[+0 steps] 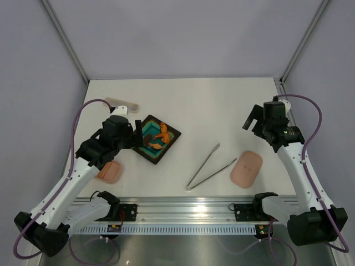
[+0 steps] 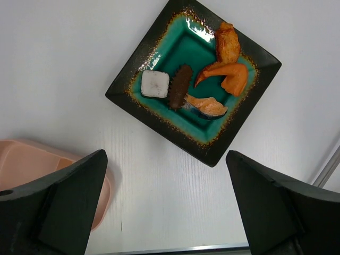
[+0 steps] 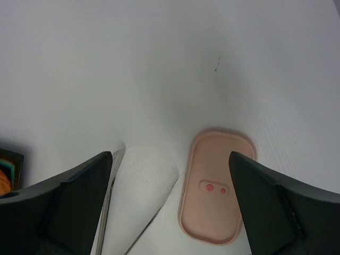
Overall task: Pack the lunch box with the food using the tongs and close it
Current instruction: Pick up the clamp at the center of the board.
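The lunch box (image 1: 110, 172) is a salmon-pink open base at the near left, partly under my left arm; its edge (image 2: 32, 164) shows in the left wrist view. Its pink lid (image 1: 246, 168) lies apart at the right, with two red dots on it (image 3: 217, 186). The silver tongs (image 1: 211, 166) lie in a V between them. The food sits on a dark square tray (image 1: 170, 139): an orange shrimp (image 2: 228, 64), a brown lump (image 2: 179, 86), a white block (image 2: 155, 84), a salmon slice (image 2: 207, 106). My left gripper (image 1: 133, 136) hovers open beside the tray. My right gripper (image 1: 254, 119) hangs open above the lid.
A long pale case (image 1: 123, 103) lies behind the left gripper. The tray's rim (image 2: 154, 37) is raised. Slanted frame posts stand at both back corners, and a metal rail (image 1: 188, 208) runs along the near edge.
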`<act>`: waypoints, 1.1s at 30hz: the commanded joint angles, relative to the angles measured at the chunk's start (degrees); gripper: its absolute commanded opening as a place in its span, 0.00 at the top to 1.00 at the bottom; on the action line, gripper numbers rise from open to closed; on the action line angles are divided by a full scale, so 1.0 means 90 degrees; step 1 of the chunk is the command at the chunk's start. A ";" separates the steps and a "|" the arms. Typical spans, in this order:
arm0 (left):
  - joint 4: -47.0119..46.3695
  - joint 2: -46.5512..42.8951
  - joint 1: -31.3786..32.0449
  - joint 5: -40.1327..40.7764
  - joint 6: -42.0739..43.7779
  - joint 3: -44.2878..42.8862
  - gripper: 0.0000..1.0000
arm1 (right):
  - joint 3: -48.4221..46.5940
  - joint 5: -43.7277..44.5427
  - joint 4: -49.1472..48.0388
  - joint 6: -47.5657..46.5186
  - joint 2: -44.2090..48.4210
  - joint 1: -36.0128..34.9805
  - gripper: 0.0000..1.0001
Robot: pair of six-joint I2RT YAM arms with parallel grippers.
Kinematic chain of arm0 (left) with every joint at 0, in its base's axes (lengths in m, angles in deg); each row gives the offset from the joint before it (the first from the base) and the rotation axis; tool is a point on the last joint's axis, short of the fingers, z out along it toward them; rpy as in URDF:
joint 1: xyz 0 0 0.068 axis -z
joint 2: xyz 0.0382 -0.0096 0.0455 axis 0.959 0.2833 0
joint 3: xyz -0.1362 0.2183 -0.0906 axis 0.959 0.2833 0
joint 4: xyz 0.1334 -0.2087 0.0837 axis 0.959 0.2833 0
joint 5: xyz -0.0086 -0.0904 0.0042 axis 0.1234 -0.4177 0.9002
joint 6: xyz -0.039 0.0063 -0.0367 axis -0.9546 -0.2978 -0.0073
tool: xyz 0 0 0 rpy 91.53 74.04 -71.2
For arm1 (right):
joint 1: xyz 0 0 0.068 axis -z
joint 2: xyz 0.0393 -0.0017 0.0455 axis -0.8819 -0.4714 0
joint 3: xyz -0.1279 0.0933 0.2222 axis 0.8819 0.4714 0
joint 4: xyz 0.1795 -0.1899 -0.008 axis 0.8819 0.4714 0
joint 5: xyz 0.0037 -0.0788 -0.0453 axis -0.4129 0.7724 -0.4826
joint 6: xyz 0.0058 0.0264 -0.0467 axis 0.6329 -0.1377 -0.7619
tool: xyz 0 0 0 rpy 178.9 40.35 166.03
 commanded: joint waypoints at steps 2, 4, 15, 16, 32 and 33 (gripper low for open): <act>-0.0530 -0.0345 0.0001 0.0246 -0.0128 0.0214 0.01 | -0.0085 0.0331 -0.0005 0.0143 0.0158 0.0009 0.00; -0.0735 -0.0511 -0.0008 0.0207 -0.0149 0.0370 0.01 | -0.0115 0.0292 0.0073 0.0182 0.0129 0.0010 0.01; -0.0775 -0.0523 0.0030 -0.0932 0.0134 0.0322 0.01 | 0.0022 0.0204 0.0063 0.0368 0.0100 0.0010 0.01; -0.0824 -0.0425 0.0205 -0.1061 0.0173 0.0341 0.01 | 0.0022 0.0117 0.0063 0.0397 0.0100 0.0010 0.01; -0.0922 0.2826 0.3565 -0.1169 0.0418 -0.0947 0.01 | -0.0027 0.0077 0.0151 0.0436 0.0168 0.0010 0.00; -0.0941 0.3108 0.3701 -0.1189 0.0437 -0.1093 0.01 | -0.0027 0.0097 0.0151 0.0446 0.0178 0.0010 0.01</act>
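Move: The clamp, open like a V with its hinge towards the base, has its middle about 25 cm to the right of the left hand, 7 cm back and some 18 cm below. The plate lies 6 cm ahead and 4 cm right of that hand; the pink lid is about 17 cm right of the clamp and level with it. From the right hand, the clamp is about 12 cm left, 12 cm back and similarly far below. The clamp is approached by the left hand, which first barely shifts, then sweeps about 19 cm right, swinging back and sinking around 7 cm each, away from the plate. The wrist turns clockwise some 40 degrees and tips the fingers more steeply down; they stay wide open, still short of the clamp and above the table. ##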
